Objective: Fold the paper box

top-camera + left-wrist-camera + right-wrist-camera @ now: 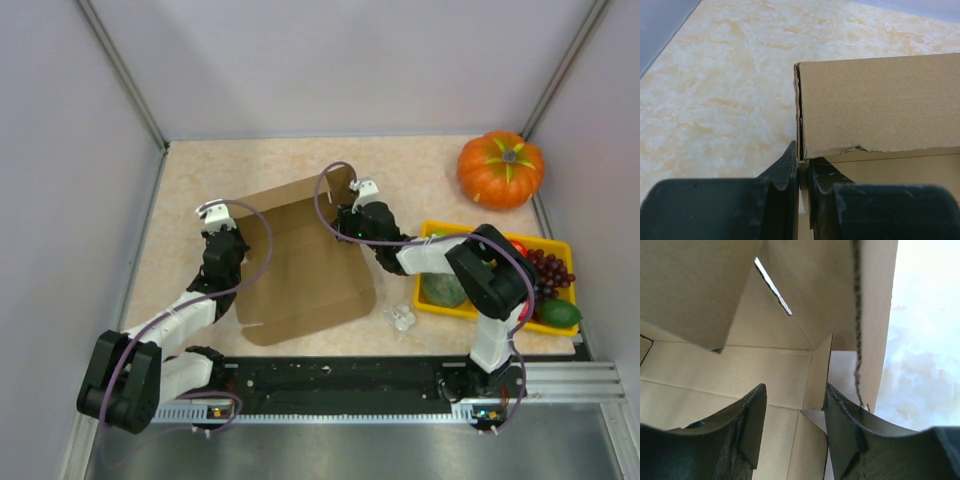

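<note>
The paper box (pixel 300 262) is a brown cardboard sheet lying mid-table, its far and side panels standing up. At the box's left wall, my left gripper (pixel 226 242) is shut on the cardboard. In the left wrist view the wall's thin edge runs between my left gripper (pixel 803 161), and a folded panel (pixel 880 102) rises just beyond. At the box's right wall, my right gripper (pixel 350 222) is open. The right wrist view shows my right gripper (pixel 795 396) astride the box's right edge, a small upright flap (pixel 819 371) standing between the fingers close to the right one, and the right wall (pixel 875 315) beyond.
An orange pumpkin (pixel 500 168) sits at the back right. A yellow tray (pixel 480 229) with grapes (pixel 550 268) and green fruit (pixel 562 314) stands on the right, under the right arm. A small clear object (pixel 401 318) lies by the box's front right corner. Walls close in three sides.
</note>
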Robot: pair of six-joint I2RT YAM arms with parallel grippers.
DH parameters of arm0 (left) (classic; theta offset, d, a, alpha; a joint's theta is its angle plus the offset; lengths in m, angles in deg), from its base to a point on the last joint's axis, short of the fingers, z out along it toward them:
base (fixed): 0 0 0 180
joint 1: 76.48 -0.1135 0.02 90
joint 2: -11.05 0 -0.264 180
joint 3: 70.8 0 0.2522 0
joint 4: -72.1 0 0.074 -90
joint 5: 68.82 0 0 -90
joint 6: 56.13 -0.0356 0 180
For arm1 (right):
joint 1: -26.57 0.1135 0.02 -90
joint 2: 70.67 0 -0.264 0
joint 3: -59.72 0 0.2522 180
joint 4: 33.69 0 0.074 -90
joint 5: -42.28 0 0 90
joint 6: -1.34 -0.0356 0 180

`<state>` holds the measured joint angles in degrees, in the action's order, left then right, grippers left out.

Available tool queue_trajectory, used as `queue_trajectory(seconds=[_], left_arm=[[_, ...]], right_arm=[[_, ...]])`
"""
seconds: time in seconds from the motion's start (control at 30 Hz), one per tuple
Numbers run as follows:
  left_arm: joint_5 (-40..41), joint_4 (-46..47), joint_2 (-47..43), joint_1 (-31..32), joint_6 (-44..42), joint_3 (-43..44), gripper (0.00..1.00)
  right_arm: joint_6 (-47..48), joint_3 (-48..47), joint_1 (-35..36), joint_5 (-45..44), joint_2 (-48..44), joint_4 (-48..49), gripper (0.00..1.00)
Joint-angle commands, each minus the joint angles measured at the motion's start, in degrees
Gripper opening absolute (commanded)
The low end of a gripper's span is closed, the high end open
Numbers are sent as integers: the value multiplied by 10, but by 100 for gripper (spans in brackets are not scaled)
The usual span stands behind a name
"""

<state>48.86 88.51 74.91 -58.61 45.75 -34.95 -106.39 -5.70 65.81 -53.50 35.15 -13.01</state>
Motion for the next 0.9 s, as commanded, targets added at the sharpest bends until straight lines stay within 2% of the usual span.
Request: queue_trajectory(seconds=[0.0,0.2,0.27,0.47,0.77,0.87], left_arm=[[-13,5,-15,0,-1,18,0],[-19,5,-11,0,8,21,0],[-31,2,-9,0,9,23,0],[-38,-4,-8,1,17,28,0],[-30,-13,-12,1,29,27,0],[-26,-16,-12,1,31,27,0]], right_arm=[[45,-40,2,17,1,32,44],[44,-44,2,73,18,51,26],[34,-51,4,112,37,54,24],[-12,-47,5,173,72,68,25],[-34,-73,3,135,125,-39,28],[-33,-50,3,125,115,-32,28]])
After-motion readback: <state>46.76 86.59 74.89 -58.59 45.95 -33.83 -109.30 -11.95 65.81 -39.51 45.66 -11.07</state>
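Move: The small side flap lies about 4 cm ahead of the right hand, 1 cm left and 2 cm below, standing by its fingertips. From that hand, the raised back panel's middle is some 7 cm ahead, 12 cm left and 2 cm up; the corner wing is about 8 cm straight ahead, 3 cm up. From the left hand, which already pinches the panel's left end, the small flap is roughly 7 cm ahead, 25 cm right and 8 cm below. The right hand rises slightly, sweeps 5 cm left and dips to the small flap, fingers narrowing; left keeps pinching. ##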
